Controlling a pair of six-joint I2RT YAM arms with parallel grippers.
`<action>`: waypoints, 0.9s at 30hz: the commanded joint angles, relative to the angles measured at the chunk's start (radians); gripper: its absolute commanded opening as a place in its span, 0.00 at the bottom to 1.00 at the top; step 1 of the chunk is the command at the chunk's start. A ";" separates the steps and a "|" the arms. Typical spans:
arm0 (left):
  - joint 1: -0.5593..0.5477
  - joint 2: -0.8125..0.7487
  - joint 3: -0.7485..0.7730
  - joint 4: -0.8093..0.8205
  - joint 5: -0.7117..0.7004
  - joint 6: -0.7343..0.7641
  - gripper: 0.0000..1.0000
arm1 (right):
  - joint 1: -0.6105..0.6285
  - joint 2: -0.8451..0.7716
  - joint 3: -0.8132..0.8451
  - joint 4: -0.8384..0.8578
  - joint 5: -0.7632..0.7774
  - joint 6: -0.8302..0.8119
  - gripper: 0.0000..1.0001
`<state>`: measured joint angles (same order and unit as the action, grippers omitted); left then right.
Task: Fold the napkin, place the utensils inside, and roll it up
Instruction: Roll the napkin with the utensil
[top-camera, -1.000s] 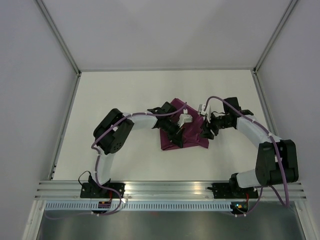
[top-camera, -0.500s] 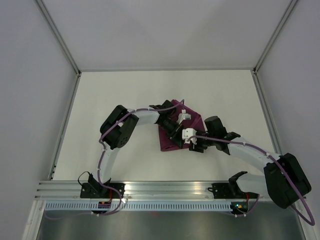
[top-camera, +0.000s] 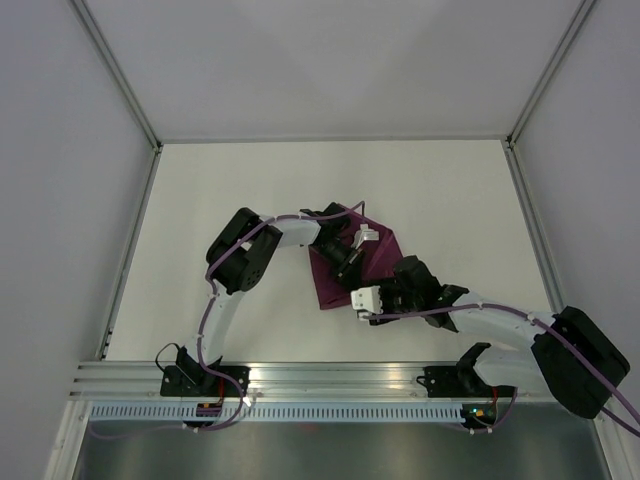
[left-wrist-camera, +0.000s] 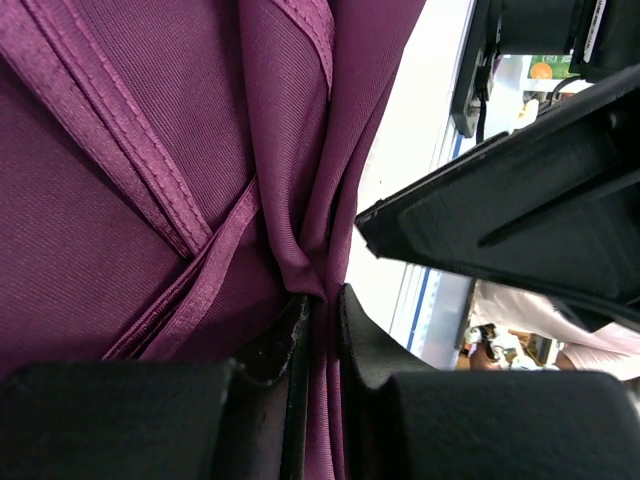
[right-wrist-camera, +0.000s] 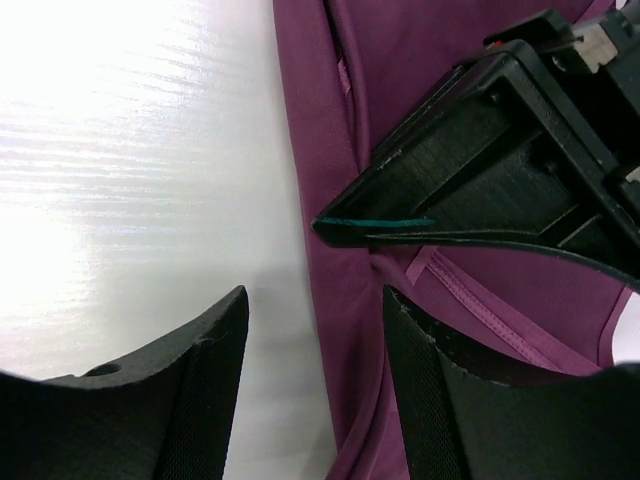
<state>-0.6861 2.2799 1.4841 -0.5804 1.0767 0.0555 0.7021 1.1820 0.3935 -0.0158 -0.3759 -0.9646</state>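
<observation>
The magenta napkin (top-camera: 381, 251) lies bunched in folds at the middle of the table. My left gripper (top-camera: 347, 266) is on it, shut on a pinched ridge of the cloth (left-wrist-camera: 318, 285); hemmed edges of the napkin (left-wrist-camera: 150, 150) fill the left wrist view. My right gripper (top-camera: 361, 306) is at the napkin's near edge, open. One of its fingers (right-wrist-camera: 222, 335) is over bare table and the other over the cloth (right-wrist-camera: 400, 60), with the cloth's edge between them and nothing gripped. The left gripper's black body (right-wrist-camera: 480, 190) shows just ahead of it. The utensils are out of view.
The white table (top-camera: 250, 190) is boxed in by grey walls with metal corner posts. An aluminium rail (top-camera: 330, 375) with both arm bases runs along the near edge. The two grippers are close together over the napkin.
My right arm has swung from the napkin's right side round to its near edge, staying open. The left gripper kept its pinch and shifted slightly; the cloth has shifted and turned slightly.
</observation>
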 joint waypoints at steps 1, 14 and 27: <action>0.003 0.043 0.005 -0.036 -0.057 -0.013 0.02 | 0.023 0.028 0.001 0.093 0.048 -0.031 0.62; 0.023 0.064 -0.005 -0.067 0.006 0.037 0.02 | 0.028 0.176 0.062 0.022 0.035 -0.065 0.55; 0.037 0.075 -0.008 -0.091 0.060 0.084 0.02 | 0.028 0.289 0.186 -0.243 -0.023 -0.141 0.37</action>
<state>-0.6495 2.3238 1.4837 -0.6495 1.1732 0.0792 0.7269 1.4113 0.5667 -0.0982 -0.3843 -1.0767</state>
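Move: The stretch of the napkin's near folded edge that the right hand will close on lies about 2 cm to its left, 1 cm ahead and 1 cm below. The left fingertips, already pinching that edge, are some 6 cm left of the right hand and 1 cm ahead; from the left hand the stretch lies about 4 cm to the right, level fore and aft. The napkin's near-left corner sits roughly 14 cm left and 5 cm back of the right hand. The napkin's near folded edge is approached by the open right hand, which slides about 2 cm left, some 1.5 cm forward and as much down, towards the left fingertips; its fingers close partway around the edge, one on either side. The left hand keeps its pinch on the edge, easing just over 1 cm left with a slight wrist turn. ##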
